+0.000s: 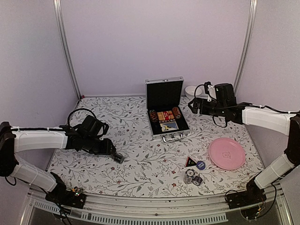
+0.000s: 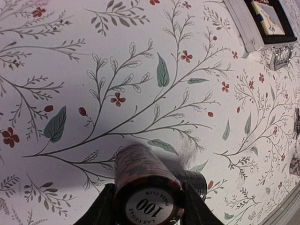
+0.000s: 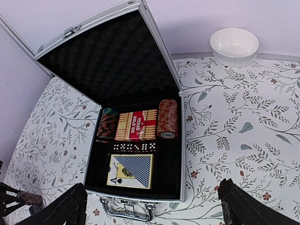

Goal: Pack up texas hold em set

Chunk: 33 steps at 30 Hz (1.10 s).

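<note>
The silver case (image 1: 164,110) lies open mid-table, lid upright. In its black lining (image 3: 187,168) sit two chip stacks (image 3: 107,124) (image 3: 168,118), a red card deck (image 3: 137,125), a row of dice (image 3: 134,147) and a blue-backed deck (image 3: 131,171). My left gripper (image 1: 117,158) (image 2: 149,206) is shut on a dark red chip stack (image 2: 145,180) marked 100, low over the cloth left of the case. A darker stack (image 2: 199,180) lies just behind its right finger. My right gripper (image 1: 194,107) (image 3: 152,211) hangs open over the case's front edge. Black triangle (image 1: 190,162), blue disc (image 1: 201,165) and two chip stacks (image 1: 192,178) lie front right.
A pink plate (image 1: 227,153) lies at the right of the flowered cloth. A white bowl (image 1: 192,90) (image 3: 234,46) stands by the back wall, right of the case lid. The case's metal handle (image 1: 172,138) (image 2: 281,56) points toward the arms.
</note>
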{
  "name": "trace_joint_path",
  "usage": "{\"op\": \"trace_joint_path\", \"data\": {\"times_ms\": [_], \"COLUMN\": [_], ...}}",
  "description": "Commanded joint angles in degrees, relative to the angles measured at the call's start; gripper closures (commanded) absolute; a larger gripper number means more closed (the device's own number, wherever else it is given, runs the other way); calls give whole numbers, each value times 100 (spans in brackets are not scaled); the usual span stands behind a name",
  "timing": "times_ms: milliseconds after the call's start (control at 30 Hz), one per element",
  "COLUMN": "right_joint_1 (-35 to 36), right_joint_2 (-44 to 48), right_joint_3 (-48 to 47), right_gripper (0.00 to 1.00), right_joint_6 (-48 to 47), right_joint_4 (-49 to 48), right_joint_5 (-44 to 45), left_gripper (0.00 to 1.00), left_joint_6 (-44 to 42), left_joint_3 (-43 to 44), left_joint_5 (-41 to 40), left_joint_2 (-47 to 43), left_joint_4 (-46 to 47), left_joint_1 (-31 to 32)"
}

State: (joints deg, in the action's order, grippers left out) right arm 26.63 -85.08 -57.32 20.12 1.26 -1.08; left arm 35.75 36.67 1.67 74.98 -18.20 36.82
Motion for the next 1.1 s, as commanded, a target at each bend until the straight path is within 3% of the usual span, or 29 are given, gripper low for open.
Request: {"op": "trace_joint_path", "data": {"times_ms": [0, 200, 367, 467, 600, 867, 1067], "right_joint_1": [98, 596, 885, 1150, 1521, 2003, 2108], "right_joint_2": [192, -55, -409, -659, -834, -1428, -1546], "right_joint_3": [-189, -977, -1443, -1742, -2043, -2486, -2624], "right_gripper": [1, 1, 1, 1, 1, 1, 1], "right_joint_6": [-47, -59, 453, 537, 493, 582, 534], "right_joint_4": [117, 581, 578, 623, 652, 870, 1321], "right_joint_5": [-559, -1183, -2212, -2743, -3207, -3375, -2817], "left_gripper": [89, 95, 96, 100, 100, 100, 100], "left_joint_6": [-70, -791, -1845, -2500, -3061, -3276, -3346], "left_joint_3": [129, 475, 444, 550, 1047, 1218, 1064], "left_joint_5": [-173, -200, 514, 589, 292, 237, 48], "left_joint_2": [-195, -668, -954, -805, -258, 333, 267], "left_joint_4": [-62, 553, 2099, 2801, 3035, 3969, 4287], "left_joint_1": [139, 158, 444, 831, 1337, 1625, 1709]}}
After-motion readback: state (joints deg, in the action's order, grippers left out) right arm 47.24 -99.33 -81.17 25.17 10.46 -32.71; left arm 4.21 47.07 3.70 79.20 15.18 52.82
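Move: The chip stack already held in the left fingers is about 16 cm back from the right hand, 40 cm to its left and 15 cm below. So from the left hand, the right gripper is some 16 cm ahead, 40 cm right and 14 cm up. A second chip stack lies 2 cm back and 4 cm right of the left hand. The open case is 21 cm ahead and 28 cm right of the left hand, or 5 cm ahead and 12 cm left of the right. The held chip stack is carried up and to the right, about 16 cm each way, as the left hand keeps its grip, tips its fingers up some 45 degrees and swings clockwise. To meet it, the wide-open right hand sweeps 23 cm left and 13 cm back, rising then sinking slightly while turning counter-clockwise, until its unclosed fingers straddle the stack. ##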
